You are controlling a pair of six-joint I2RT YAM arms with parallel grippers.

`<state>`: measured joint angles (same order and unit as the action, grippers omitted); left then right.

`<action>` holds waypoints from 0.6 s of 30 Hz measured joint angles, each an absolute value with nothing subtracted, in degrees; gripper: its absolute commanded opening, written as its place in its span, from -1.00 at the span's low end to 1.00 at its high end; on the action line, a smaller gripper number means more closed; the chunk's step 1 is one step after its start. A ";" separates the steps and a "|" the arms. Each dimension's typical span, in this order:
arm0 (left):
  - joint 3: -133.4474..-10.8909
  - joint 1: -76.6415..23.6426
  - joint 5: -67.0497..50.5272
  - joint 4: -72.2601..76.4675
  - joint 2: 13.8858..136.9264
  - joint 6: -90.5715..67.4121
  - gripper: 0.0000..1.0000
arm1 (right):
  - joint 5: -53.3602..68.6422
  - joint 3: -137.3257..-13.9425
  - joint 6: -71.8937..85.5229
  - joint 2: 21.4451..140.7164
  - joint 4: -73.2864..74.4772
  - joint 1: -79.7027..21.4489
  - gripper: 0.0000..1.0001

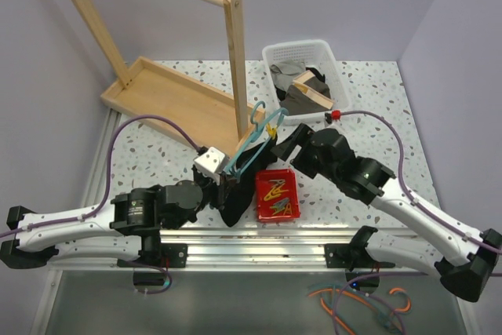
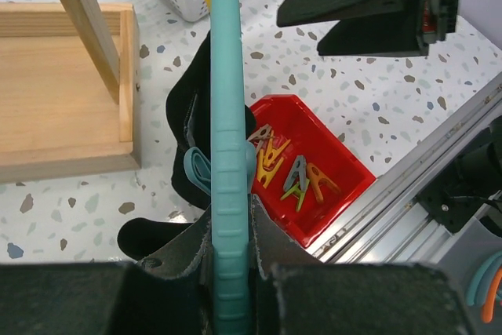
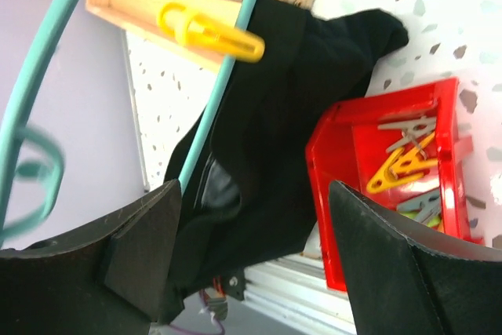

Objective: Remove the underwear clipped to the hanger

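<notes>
The teal hanger is held up off the table by my left gripper, which is shut on its bar. The black underwear hangs from it down to the table; it shows in the left wrist view and in the right wrist view. A yellow clip still pinches the cloth to the hanger wire. My right gripper is open and empty, just right of the hanger's top, its fingers to the right of the hanging cloth.
A red tray of coloured clips sits right of the underwear. The tall wooden rack on its wooden base stands behind. A white basket with cloths is at the back right. The metal rail runs along the near edge.
</notes>
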<state>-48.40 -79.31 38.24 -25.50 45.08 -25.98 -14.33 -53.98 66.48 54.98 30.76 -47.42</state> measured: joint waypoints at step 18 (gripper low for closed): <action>-48.40 -79.31 37.23 -26.22 45.01 -28.95 -1.00 | -9.47 -61.21 63.26 68.40 24.56 -39.99 0.45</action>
<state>-48.40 -79.31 37.23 -26.22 45.01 -28.95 -9.47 -61.21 63.26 68.40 24.56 -39.99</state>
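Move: The yellow clip on the hanger bar is about 8 cm ahead of my right hand, some 3 cm to its left and roughly level with it. The black underwear hangs from the bar, its middle about 11 cm left of my right hand, 3 cm back and 8 cm below. The red box sits about 6 cm back, 1 cm left and some 18 cm below. From my left hand, gripping the hanger's other end, the clip is about 14 cm ahead, 12 cm right and slightly lower. I reach my right hand forward about 6 cm, easing a little left towards the end, with the spread fingers going out past the red box so the yellow clip comes between their tips. The wrist hardly turns and I don't pinch yet. My left hand stays in place and keeps its grip on the hanger. ##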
